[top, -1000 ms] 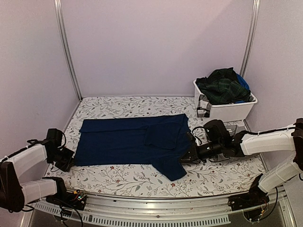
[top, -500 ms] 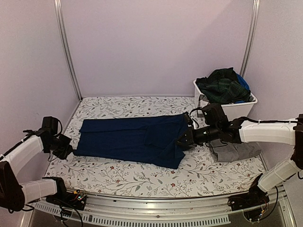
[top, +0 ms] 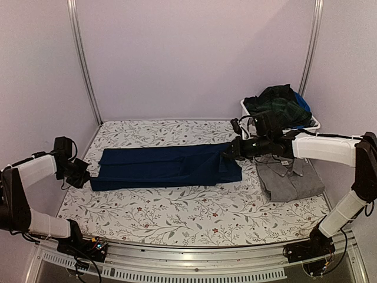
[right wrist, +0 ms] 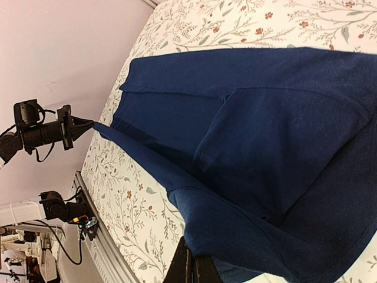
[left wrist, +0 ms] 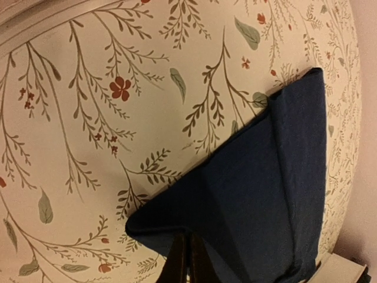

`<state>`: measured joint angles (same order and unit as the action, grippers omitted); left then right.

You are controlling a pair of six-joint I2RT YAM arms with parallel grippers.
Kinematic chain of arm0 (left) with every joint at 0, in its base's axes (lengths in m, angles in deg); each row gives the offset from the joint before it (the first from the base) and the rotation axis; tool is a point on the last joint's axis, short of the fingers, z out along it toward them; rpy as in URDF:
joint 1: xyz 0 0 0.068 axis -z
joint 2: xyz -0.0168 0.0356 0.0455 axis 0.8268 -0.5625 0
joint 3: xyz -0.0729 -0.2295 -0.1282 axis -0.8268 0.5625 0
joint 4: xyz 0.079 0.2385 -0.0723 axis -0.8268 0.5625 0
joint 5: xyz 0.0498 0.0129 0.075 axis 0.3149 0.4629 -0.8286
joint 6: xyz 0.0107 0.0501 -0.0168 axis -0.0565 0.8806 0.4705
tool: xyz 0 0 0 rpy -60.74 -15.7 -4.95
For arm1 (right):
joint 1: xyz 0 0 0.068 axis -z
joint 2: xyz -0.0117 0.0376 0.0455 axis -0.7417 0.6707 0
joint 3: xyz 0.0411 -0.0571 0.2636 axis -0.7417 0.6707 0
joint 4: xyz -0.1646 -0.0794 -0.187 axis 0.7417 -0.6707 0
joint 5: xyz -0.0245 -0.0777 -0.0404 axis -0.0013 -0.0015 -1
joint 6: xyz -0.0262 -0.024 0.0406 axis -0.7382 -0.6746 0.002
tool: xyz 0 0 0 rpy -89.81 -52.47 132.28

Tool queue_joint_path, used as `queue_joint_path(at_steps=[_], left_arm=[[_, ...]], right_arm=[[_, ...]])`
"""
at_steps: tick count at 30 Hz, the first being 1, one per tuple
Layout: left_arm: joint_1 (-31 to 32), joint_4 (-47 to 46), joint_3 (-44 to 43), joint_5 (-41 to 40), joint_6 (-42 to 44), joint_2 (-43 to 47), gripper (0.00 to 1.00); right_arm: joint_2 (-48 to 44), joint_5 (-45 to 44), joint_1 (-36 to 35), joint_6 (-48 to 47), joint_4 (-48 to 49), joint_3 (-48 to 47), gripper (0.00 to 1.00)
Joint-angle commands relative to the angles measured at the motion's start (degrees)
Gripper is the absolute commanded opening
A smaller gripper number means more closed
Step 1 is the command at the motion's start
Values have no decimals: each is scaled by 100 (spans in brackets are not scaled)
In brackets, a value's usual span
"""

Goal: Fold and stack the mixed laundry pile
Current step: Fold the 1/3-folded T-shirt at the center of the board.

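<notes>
A navy blue garment lies as a long, narrow folded band across the floral table cloth. My left gripper is shut on its left corner, and the left wrist view shows the navy blue garment pinched at my left gripper. My right gripper is shut on the right end; in the right wrist view the lifted edge of the navy blue garment runs from my right gripper toward the left gripper. A folded grey garment lies at the right. A dark green plaid garment sits in the bin.
The white plastic bin stands at the back right, partly behind my right arm, with a bright blue cloth beside the plaid one. Metal frame posts rise at the back corners. A metal rail runs along the near edge.
Both grippers carried the near edge of the navy garment away toward the back, folding it over into a narrower band. The right arm moved off the grey garment, which now shows for the most part.
</notes>
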<state>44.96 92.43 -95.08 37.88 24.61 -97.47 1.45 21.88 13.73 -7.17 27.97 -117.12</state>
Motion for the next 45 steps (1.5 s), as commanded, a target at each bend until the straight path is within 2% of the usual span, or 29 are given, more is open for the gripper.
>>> queue_joint_path(at_steps=[1,21,45], left_arm=[[-174,-441,-307,39,184,-309,0],[-237,-1295,-989,338,399,-2038,0],[29,-1362,-1548,365,669,-2830,0]], right_arm=[[469,-11,162,-387,-91,-576,0],[1974,105,608,-793,-187,-1874,0],[2943,-1,767,-1047,-386,-2631,0]])
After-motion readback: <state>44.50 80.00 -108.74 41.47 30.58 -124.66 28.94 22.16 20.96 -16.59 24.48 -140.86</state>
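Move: Both hands already hold the navy T-shirt's near side. The far-left corner it is being folded towards lies about 20 cm ahead of the left hand, 3 cm to its left and 5 cm below. The far-right corner is some 21 cm ahead of the right hand, 8 cm to its right and 16 cm below. From the right hand, the folded grey shirt lies level ahead, 32 cm right and 15 cm down; the laundry basket is 25 cm ahead, 36 cm right and 8 cm below. Forward together, nearly level at first and then sinking, both hands carry the T-shirt's pinched near side over its body towards the far edge. The right travels about 12 cm out and 6 cm down, the left some 9 cm out and 4 cm down. Both grippers stay shut on the cloth and the wrists barely turn. ##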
